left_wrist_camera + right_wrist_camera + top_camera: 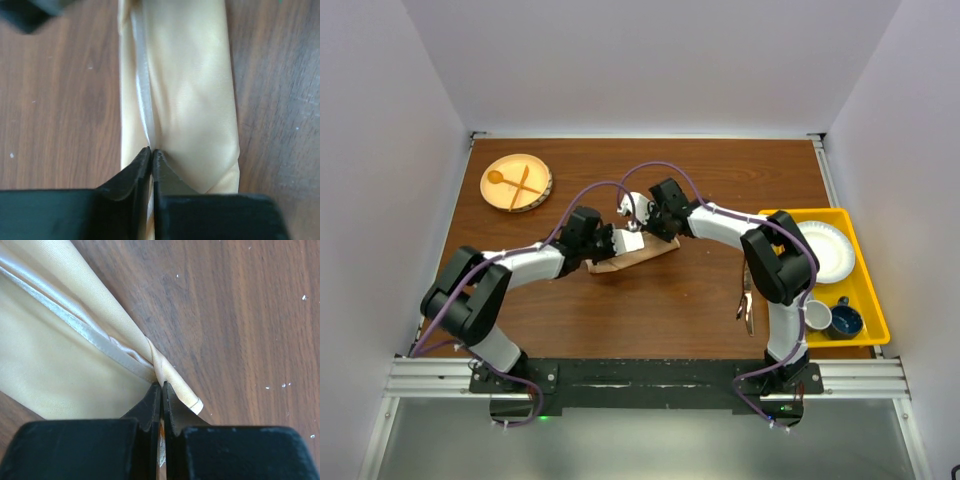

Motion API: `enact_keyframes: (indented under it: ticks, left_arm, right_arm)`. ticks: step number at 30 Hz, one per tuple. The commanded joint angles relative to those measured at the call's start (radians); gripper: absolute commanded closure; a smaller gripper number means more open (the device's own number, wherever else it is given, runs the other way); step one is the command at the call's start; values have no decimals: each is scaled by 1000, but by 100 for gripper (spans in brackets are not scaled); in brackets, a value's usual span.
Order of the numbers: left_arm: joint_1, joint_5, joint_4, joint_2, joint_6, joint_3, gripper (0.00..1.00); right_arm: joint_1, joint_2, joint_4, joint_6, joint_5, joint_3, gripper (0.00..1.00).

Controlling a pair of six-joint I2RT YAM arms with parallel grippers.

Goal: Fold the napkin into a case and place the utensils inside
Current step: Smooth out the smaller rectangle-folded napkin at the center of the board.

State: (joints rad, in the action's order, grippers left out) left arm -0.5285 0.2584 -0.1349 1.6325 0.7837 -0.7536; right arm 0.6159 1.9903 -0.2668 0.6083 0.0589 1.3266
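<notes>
The napkin [632, 257] lies folded into a narrow peach-orange strip near the table's middle. In the left wrist view the napkin [190, 90] runs away from my left gripper [151, 150], which is shut on a fold at its near end. My right gripper [161, 384] is shut on the napkin [60, 370] at a corner, with cloth showing between the jaws. From above, the left gripper [608, 253] and the right gripper [663, 238] meet over the strip and hide part of it. The silver utensils [746, 300] lie on the table beside the right arm.
A round wooden plate [491, 198] with a pale wooden spoon and fork sits at the back left. A yellow tray [868, 300] at the right holds a white plate [828, 250], a white cup [817, 316] and a blue mug [845, 321].
</notes>
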Motion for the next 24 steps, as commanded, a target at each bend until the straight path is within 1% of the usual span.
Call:
enact_keyframes:
  ticks: [1,5,8,9,10,11,12,13,14,15,16,17,18,20,21,22,24]
  left_arm:
    - [18,30,-3,-121,-84,34,82]
    - [18,38,-35,-200,-90,83,78]
    - [33,36,-38,-215,-104,89,76]
    - [45,45,-40,-218,-132,89,73]
    - [62,89,-34,-223,-149,76,69]
    - [103,119,-23,-227,-167,65,64]
    - [123,143,7,-229,-217,51,58]
    - [158,177,24,-232,-254,21,57]
    - [180,201,49,-229,-294,-1,57]
    - [206,235,126,-227,-382,-28,57]
    - [232,302,174,-223,-432,-71,57]
    - [283,323,199,-227,-486,-82,57]
    - [310,340,219,-233,-599,-87,57]
    - [372,454,251,-252,-676,-101,57]
    - [375,491,297,-258,-711,-105,58]
    - [375,568,308,-266,-727,-99,58]
    - [372,645,285,-296,-783,-69,61]
  right_arm:
    - [-12,15,-28,-19,-71,-38,100]
    - [-13,15,-32,-16,-62,-41,100]
    - [-12,18,-35,-18,-62,-43,100]
    - [-12,15,-35,-15,-62,-43,100]
    - [-12,15,-34,-15,-62,-44,100]
    - [-12,13,-35,-13,-42,-44,100]
    - [-12,13,-35,-9,-39,-44,100]
    - [-12,13,-35,-7,-39,-44,100]
    - [-13,10,-35,-7,-39,-46,100]
    - [-12,10,-38,-4,-36,-46,100]
    - [-13,11,-38,-5,-36,-44,100]
    - [-12,8,-38,-4,-34,-46,100]
    - [-13,8,-38,-4,-34,-44,100]
    - [-13,11,-41,-7,-34,-41,100]
    - [-13,11,-45,-10,-33,-38,100]
    - [-12,13,-48,-12,-34,-33,100]
    - [-12,18,-55,-22,-34,-29,100]
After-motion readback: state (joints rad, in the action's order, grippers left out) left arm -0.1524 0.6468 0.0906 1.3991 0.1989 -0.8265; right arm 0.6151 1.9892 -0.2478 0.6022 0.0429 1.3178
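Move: Just over the left end of the folded napkin, the left hand has the napkin's middle about 7 cm to its right, 1 cm ahead and 2 cm below. The round plate lies some 20 cm ahead of this hand and 23 cm to its left. For the right hand, shut on the napkin's right end, that middle is roughly 10 cm to the left and 3 cm back; the metal utensils lie about 20 cm to its right and 13 cm back. Coming free of the napkin's left end, the left hand opens its fingers partway and rises about 4 cm, then swings left and farther up, ending some 6 cm left and 9 cm higher. It rolls about 45 degrees around its own fingers, counter-clockwise from above. The right hand stays put, fingers still shut on the napkin's right end. ##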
